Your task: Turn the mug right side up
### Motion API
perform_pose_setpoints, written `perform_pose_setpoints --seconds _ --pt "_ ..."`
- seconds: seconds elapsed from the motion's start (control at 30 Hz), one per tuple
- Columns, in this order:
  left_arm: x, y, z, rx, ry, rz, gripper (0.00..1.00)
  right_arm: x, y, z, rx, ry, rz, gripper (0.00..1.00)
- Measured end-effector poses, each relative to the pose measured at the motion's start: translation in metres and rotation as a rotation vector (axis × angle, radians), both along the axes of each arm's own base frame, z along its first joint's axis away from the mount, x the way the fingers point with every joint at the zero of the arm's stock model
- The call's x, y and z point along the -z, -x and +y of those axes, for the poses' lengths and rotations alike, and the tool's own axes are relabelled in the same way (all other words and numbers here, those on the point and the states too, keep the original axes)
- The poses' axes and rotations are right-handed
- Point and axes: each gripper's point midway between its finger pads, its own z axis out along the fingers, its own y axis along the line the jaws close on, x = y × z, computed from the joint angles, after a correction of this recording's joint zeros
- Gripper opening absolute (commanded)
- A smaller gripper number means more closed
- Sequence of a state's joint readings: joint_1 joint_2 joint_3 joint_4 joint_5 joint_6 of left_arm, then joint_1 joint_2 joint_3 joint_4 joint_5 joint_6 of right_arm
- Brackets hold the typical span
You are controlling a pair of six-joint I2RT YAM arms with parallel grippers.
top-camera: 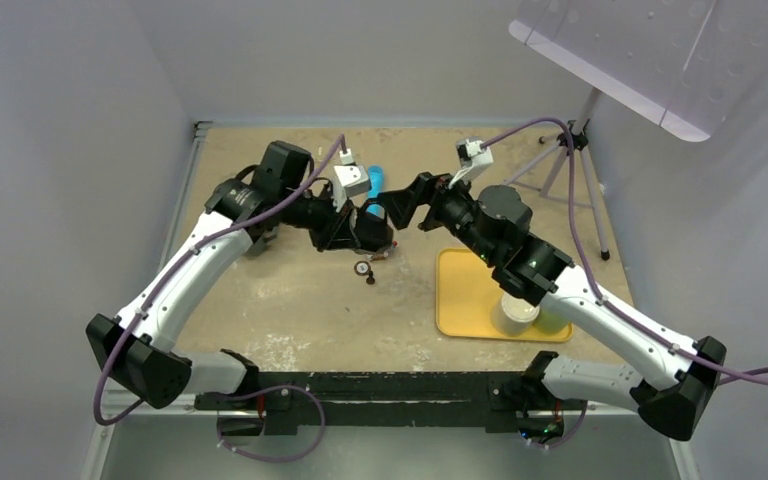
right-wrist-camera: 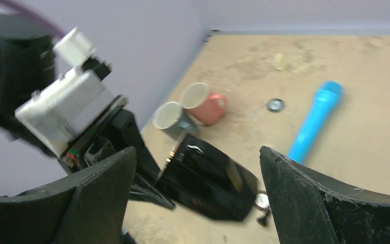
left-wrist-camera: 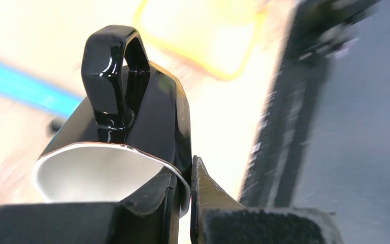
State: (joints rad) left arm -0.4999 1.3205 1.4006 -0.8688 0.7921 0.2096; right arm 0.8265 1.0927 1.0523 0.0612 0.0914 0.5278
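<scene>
The black mug (right-wrist-camera: 208, 180) has a white inside and a black handle (left-wrist-camera: 109, 71). It hangs tilted on its side above the table, near the middle in the top view (top-camera: 376, 236). My left gripper (left-wrist-camera: 185, 175) is shut on the mug's rim, one finger inside and one outside. In the top view the left gripper (top-camera: 362, 228) is at mid-table. My right gripper (right-wrist-camera: 198, 152) is open and empty. Its fingers (right-wrist-camera: 304, 198) stand back from the mug's body without touching it. It comes in from the right in the top view (top-camera: 405, 205).
A blue cylinder (right-wrist-camera: 315, 119) lies on the table behind the mug. A pink mug (right-wrist-camera: 208, 104) and a grey mug (right-wrist-camera: 172, 119) lie at the left. A yellow tray (top-camera: 460, 300) holds a white cup (top-camera: 513, 312). Small round parts (top-camera: 363, 268) lie under the mug. A tripod (top-camera: 570, 170) stands back right.
</scene>
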Motion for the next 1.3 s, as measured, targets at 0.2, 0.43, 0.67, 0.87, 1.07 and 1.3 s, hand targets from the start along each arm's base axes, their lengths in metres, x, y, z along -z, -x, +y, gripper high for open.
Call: perform_pose_setpoints --seconds 0.2,0.43,0.67,0.87,1.07,1.3 --pt "0.078 -0.036 0.073 -0.119 -0.476 -0.149 0.00 0.049 -0.025 -0.066 0.338 0.183 0.193 0.93" --pt "0.155 -0.068 0.120 -0.094 -0.819 -0.101 0.00 0.114 -0.036 -0.157 0.651 0.364 0.428 0.92" --pt "0.182 -0.101 0.141 -0.129 -0.920 -0.094 0.01 0.156 -0.032 -0.225 0.832 0.437 0.585 0.90" --pt "0.184 -0.114 0.148 -0.144 -0.920 -0.097 0.44 0.194 -0.019 -0.278 0.975 0.481 0.715 0.90" --pt "0.179 -0.112 0.147 -0.147 -0.878 -0.091 0.68 0.214 -0.008 -0.332 1.140 0.457 0.803 0.90" --pt "0.127 -0.096 0.135 -0.155 -0.744 -0.165 0.70 0.234 -0.006 -0.384 1.287 0.350 0.866 0.88"
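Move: The black mug is already in the left hand, tipped on its side in the air. Its standing place is a bare spot about 14 cm ahead, 14 cm to the left and 26 cm below; the pink mug stands some 6 cm beyond and 6 cm left of that spot, the grey mug 8 cm left of it. The upturned blue mug lies about 30 cm right of the right hand, level fore and aft, 31 cm below; the white mug is 10 cm nearer and 7 cm left of it, the green one 9 cm nearer and 3 cm right. The black mug, pinched by its wall, is carried down about 18 cm, left and forward by the left hand, which rolls some 50 degrees until its fingers point down beside the pink and grey mugs, then opens, lets go and lifts about 6 cm. The emptied right hand, fingers staying wide open, sweeps right almost 40 cm and down towards the blue mug, turning clockwise and tipping down to finish above it. ##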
